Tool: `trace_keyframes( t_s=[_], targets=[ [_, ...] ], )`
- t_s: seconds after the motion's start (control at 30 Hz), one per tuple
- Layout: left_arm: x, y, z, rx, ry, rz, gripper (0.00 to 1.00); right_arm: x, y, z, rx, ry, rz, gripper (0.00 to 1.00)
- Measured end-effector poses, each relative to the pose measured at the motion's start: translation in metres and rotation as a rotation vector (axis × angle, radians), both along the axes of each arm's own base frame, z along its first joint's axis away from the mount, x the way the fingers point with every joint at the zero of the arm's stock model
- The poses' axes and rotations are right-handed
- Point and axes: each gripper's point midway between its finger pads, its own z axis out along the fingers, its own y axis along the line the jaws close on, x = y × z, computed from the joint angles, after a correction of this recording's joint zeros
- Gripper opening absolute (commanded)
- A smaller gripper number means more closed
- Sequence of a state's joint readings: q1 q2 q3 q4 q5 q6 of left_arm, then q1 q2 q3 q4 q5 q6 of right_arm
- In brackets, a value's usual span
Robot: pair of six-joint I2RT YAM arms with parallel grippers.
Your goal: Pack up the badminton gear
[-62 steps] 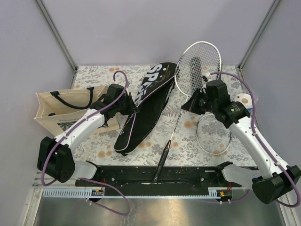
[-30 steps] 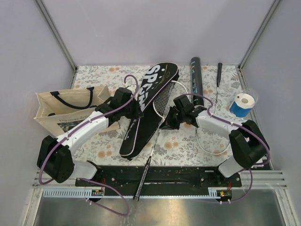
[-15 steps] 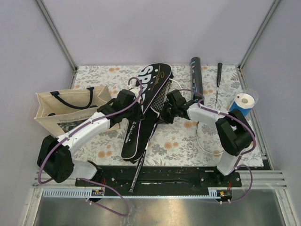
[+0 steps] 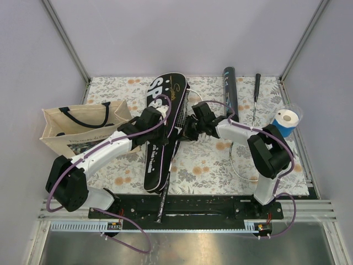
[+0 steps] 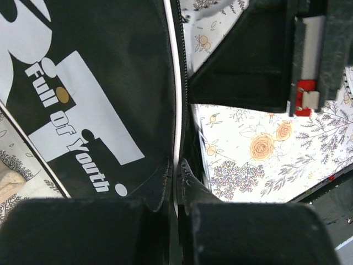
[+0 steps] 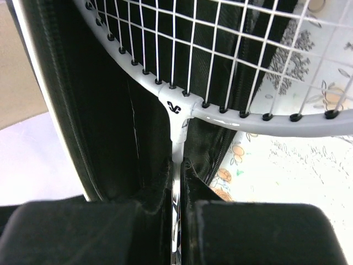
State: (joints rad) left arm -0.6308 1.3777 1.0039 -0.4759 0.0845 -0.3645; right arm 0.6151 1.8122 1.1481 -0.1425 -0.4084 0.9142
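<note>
The black racket cover (image 4: pixel 157 143) lettered "SPORT" lies on the flowered table, its wide end toward the back. My left gripper (image 4: pixel 159 129) is shut on the cover's white-piped edge (image 5: pixel 177 110). The silver-framed racket (image 4: pixel 185 109) has its strung head partly inside the open cover, and its dark grip (image 4: pixel 164 194) points toward the near edge. My right gripper (image 4: pixel 187 131) is shut on the racket shaft just below the throat (image 6: pixel 177 118). A long black tube (image 4: pixel 230 94) lies at the back right.
A beige tote bag (image 4: pixel 71 132) with black handles stands at the left. The blue and white roll (image 4: pixel 285 122) sits at the right edge. A second racket's dark grip (image 4: pixel 255 88) lies beside the tube. The black arm rail (image 4: pixel 209 205) runs along the near edge.
The right gripper has moved left and well down, the left one slightly right and toward the near edge. The cover has swung more upright, and the racket head has slid farther into it. The right arm is lower and farther left.
</note>
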Motion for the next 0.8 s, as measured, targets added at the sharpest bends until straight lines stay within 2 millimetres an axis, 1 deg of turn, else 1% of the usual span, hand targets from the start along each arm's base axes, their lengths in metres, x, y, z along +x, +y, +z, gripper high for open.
trace_keyframes(
  t_s=[0.2,0.33,0.43,0.57,0.7,0.8],
  targets=[
    [-0.003,-0.001,-0.001,-0.002,0.005,-0.019,0.0,0.016,0.012,-0.003,0.01,-0.042,0.031,0.0],
    [-0.008,0.002,-0.01,0.013,0.02,-0.027,0.0,0.02,0.019,0.004,0.058,-0.075,0.05,0.0],
    [-0.011,0.002,-0.013,0.016,0.03,-0.033,0.0,0.018,0.022,0.007,0.108,-0.101,0.056,0.0],
    [-0.015,-0.003,-0.013,0.001,0.039,-0.055,0.0,0.015,0.023,0.009,0.161,-0.105,0.053,0.0],
    [-0.016,-0.006,-0.013,-0.02,0.021,-0.067,0.0,0.019,0.032,0.022,0.247,-0.107,0.054,0.0],
    [-0.017,-0.004,-0.007,-0.036,-0.007,-0.067,0.0,0.024,0.04,0.022,0.333,-0.088,0.069,0.0]
  ],
)
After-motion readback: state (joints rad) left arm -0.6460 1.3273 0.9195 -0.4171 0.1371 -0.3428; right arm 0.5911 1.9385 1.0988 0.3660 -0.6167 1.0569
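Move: The held racket's head, which the cover is to take in, lies about 17 cm ahead and 11 to the right of the left hand, a little below it; the tan tote stands some 34 cm to that hand's left and 5 farther out. From the right hand, already on the racket's throat, the middle of the cover's wide end is roughly 20 cm ahead and 7 left, slightly lower; the black tube lies 22 cm ahead and 22 right. The racket, still pinched at its throat, is carried by the right hand first forward and left, then left and upward, about 5 cm in all, its frame lying along the black inside of the open cover while the fingers swing up some 20 degrees to point more level. The left fingers keep their pinch on the cover's white-piped edge, drawing it a little back and down before easing up slightly. ##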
